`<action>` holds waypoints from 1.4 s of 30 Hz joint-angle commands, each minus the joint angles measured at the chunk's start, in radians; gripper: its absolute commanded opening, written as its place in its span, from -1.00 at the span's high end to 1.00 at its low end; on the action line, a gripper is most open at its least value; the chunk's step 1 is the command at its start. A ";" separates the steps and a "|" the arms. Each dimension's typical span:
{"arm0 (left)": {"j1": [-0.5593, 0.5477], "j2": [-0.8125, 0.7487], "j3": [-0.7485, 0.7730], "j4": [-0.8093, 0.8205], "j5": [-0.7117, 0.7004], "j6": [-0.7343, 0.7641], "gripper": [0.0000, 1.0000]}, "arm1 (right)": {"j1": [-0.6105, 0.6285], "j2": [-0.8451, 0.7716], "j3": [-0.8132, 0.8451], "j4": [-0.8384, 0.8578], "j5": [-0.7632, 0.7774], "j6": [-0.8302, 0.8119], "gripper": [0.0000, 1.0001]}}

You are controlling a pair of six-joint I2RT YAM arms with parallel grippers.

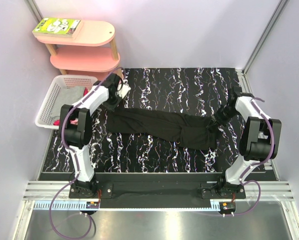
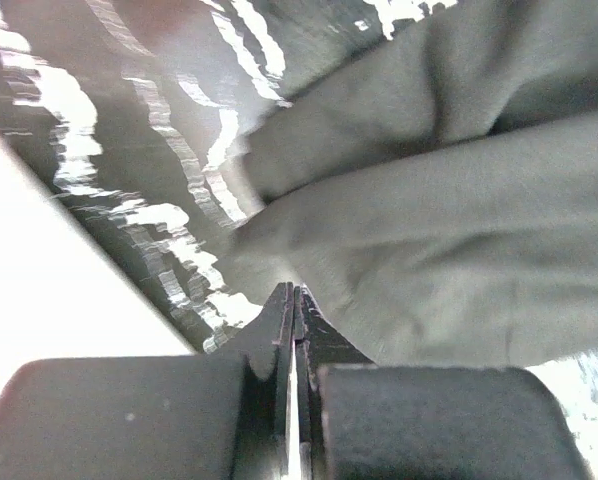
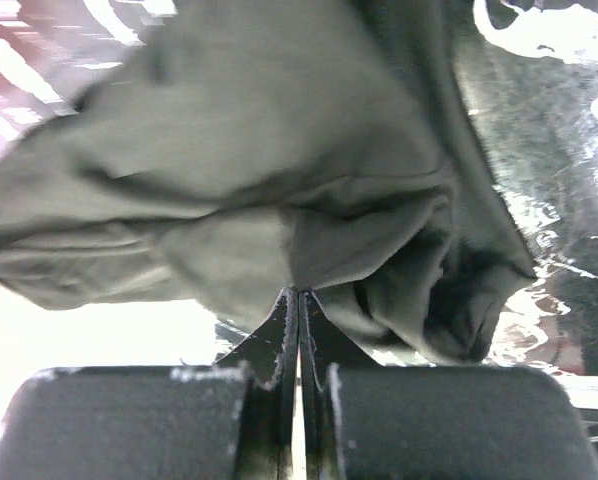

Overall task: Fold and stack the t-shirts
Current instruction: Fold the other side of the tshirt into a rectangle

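Observation:
A black t-shirt (image 1: pixel 159 125) lies stretched in a long band across the dark marbled table. At its left end my left gripper (image 1: pixel 111 103) is shut, and in the left wrist view the closed tips (image 2: pixel 294 291) meet the shirt's (image 2: pixel 429 230) edge. At the right end my right gripper (image 1: pixel 215 123) pinches a bunched fold; the cloth (image 3: pixel 259 150) gathers straight out of the shut tips (image 3: pixel 299 293). A grey t-shirt (image 1: pixel 69 95) and a red one (image 1: pixel 86 91) lie in the basket. The black shirt's print is hidden.
A white lattice basket (image 1: pixel 45 109) stands off the table's left edge, close to the left arm. Behind it is a pink two-level shelf (image 1: pixel 84 60) with a green book (image 1: pixel 57 26) on top. Walls close in on both sides.

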 commanded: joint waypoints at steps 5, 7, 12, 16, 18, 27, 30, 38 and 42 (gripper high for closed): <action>0.022 -0.234 0.112 -0.122 0.048 0.050 1.00 | -0.002 -0.172 0.053 -0.071 -0.091 0.031 1.00; 0.025 -0.266 0.058 -0.126 0.062 0.056 1.00 | -0.002 -0.206 0.014 -0.070 -0.100 0.040 1.00; 0.025 -0.217 -0.052 -0.099 0.057 0.029 0.48 | -0.002 -0.275 -0.111 -0.055 -0.097 0.042 1.00; 0.025 -0.148 -0.062 -0.036 0.045 0.013 -0.11 | -0.002 -0.284 -0.135 -0.050 -0.093 0.036 1.00; 0.025 -0.108 -0.030 -0.033 0.051 0.003 -0.23 | -0.002 -0.286 -0.136 -0.050 -0.093 0.037 1.00; 0.023 -0.002 0.065 -0.011 0.020 0.006 -0.35 | -0.002 -0.277 -0.136 -0.041 -0.100 0.037 1.00; 0.023 0.022 0.093 -0.007 0.013 0.009 -0.35 | -0.002 -0.272 -0.136 -0.038 -0.103 0.039 1.00; 0.023 0.065 0.084 -0.004 0.016 0.016 -0.22 | -0.002 -0.264 -0.124 -0.041 -0.100 0.040 1.00; 0.023 0.064 0.062 0.001 0.020 0.015 -0.27 | -0.002 -0.258 -0.121 -0.038 -0.097 0.037 1.00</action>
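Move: The left hand, already shut, is just above the t-shirt's left corner, about 1 cm ahead and 3 cm below it; the white basket's middle is some 22 cm to its left and 3 cm ahead. The right hand already pinches cloth at the t-shirt's right end; that end's near edge lies about 11 cm back, 3 cm left and 3 cm below. Left rises about 12 cm, opens, sinks back over the corner; right pulls its pinched cloth back and up. ##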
